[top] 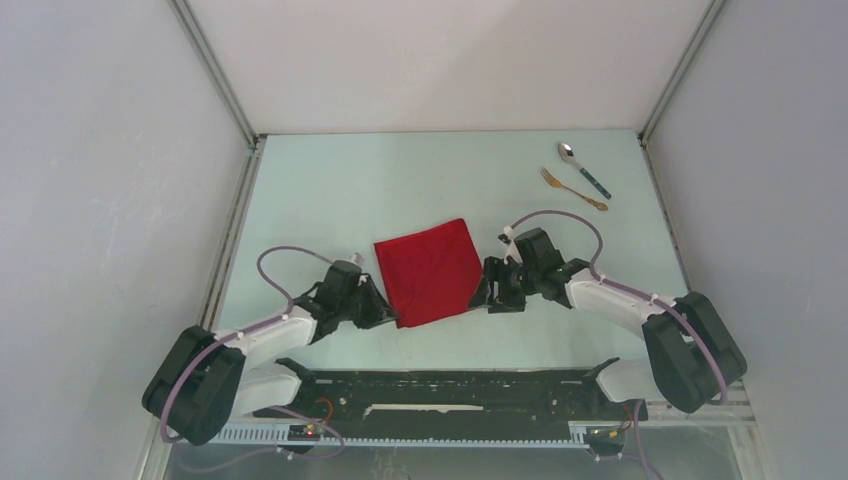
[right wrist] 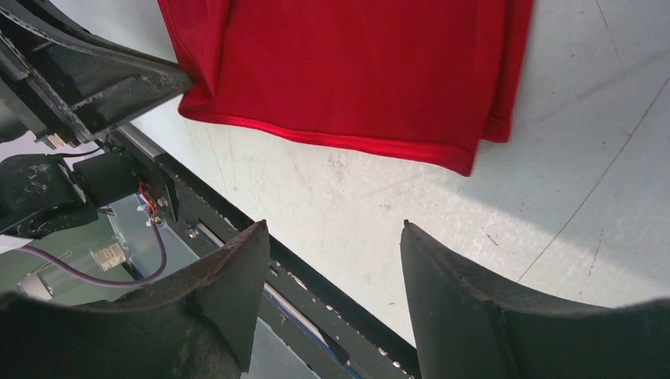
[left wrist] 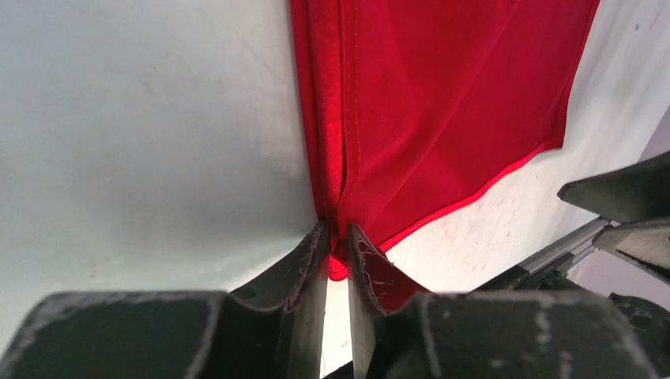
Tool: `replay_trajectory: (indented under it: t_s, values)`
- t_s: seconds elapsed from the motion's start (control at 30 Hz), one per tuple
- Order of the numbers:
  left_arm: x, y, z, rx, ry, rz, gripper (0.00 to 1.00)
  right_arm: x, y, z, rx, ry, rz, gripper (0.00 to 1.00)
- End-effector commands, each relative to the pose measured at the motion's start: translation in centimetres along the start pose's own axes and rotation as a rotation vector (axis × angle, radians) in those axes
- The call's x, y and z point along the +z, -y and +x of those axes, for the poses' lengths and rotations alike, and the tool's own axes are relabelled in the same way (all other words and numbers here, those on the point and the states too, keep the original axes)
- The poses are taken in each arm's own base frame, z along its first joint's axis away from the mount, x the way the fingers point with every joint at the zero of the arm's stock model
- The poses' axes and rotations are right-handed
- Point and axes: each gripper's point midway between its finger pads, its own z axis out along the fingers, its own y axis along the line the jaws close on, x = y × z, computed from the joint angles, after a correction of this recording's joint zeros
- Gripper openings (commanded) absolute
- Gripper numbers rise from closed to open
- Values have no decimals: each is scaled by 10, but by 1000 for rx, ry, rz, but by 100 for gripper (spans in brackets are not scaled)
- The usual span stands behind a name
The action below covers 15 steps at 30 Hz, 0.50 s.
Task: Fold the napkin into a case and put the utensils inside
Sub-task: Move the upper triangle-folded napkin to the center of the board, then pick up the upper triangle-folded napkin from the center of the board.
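Observation:
The red napkin [top: 430, 270] lies flat in the middle of the table, with a doubled edge along its left side [left wrist: 442, 103]. My left gripper [top: 388, 306] sits at the cloth's near left corner, its jaws [left wrist: 337, 229] pinched together on that corner. My right gripper [top: 483, 294] hovers at the near right side of the napkin [right wrist: 355, 71], open [right wrist: 336, 227] with nothing between its fingers and a little short of the cloth's edge. The utensils lie at the far right: a spoon [top: 583, 167] with a dark teal handle and a gold fork [top: 573, 189] beside it.
White walls enclose the table on three sides. The black base rail [top: 450, 385] runs along the near edge, just behind both grippers. The right gripper's body [left wrist: 624, 205] shows at the right of the left wrist view.

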Motion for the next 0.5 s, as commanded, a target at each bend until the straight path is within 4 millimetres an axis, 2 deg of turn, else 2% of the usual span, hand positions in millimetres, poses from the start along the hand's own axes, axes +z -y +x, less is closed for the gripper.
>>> replay_trajectory:
  t_s: [0.0,0.07,0.23,0.37,0.47]
  values:
    - [8,8,14,1,-39,9,22,6,-8,-8,-21,19,-33,69]
    - [6,8,14,-10,-31,9,23,7,-6,-9,-49,29,-11,70]
    - [-19,-6,8,13,41,-57,40,10,-12,-9,-202,52,109,74]
    - [-54,-7,-11,33,148,-96,50,25,-44,2,-341,17,152,72]
    - [-85,-5,-33,31,242,-119,54,41,-72,7,-412,-14,180,61]
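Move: The red napkin's middle lies some 9 cm ahead and 7 cm to the right of the left hand, whose fingers pinch its near-left corner down at the table. From the right hand, about 5 cm above the table, that middle is roughly 8 cm ahead, 9 cm left. The napkin's near-right corner is about 3 cm ahead and 2 cm right of the right hand; its near-left corner is some 16 cm left and 1 cm nearer the base. The napkin's near-left corner is first drawn slightly farther right by the left fingers, which then open, let go and turn back left while rising about 4 cm. Meanwhile the open right hand dips slightly, then sweeps about 5 cm left across the near part of the napkin towards that corner, regaining its height and turning a little counter-clockwise. ##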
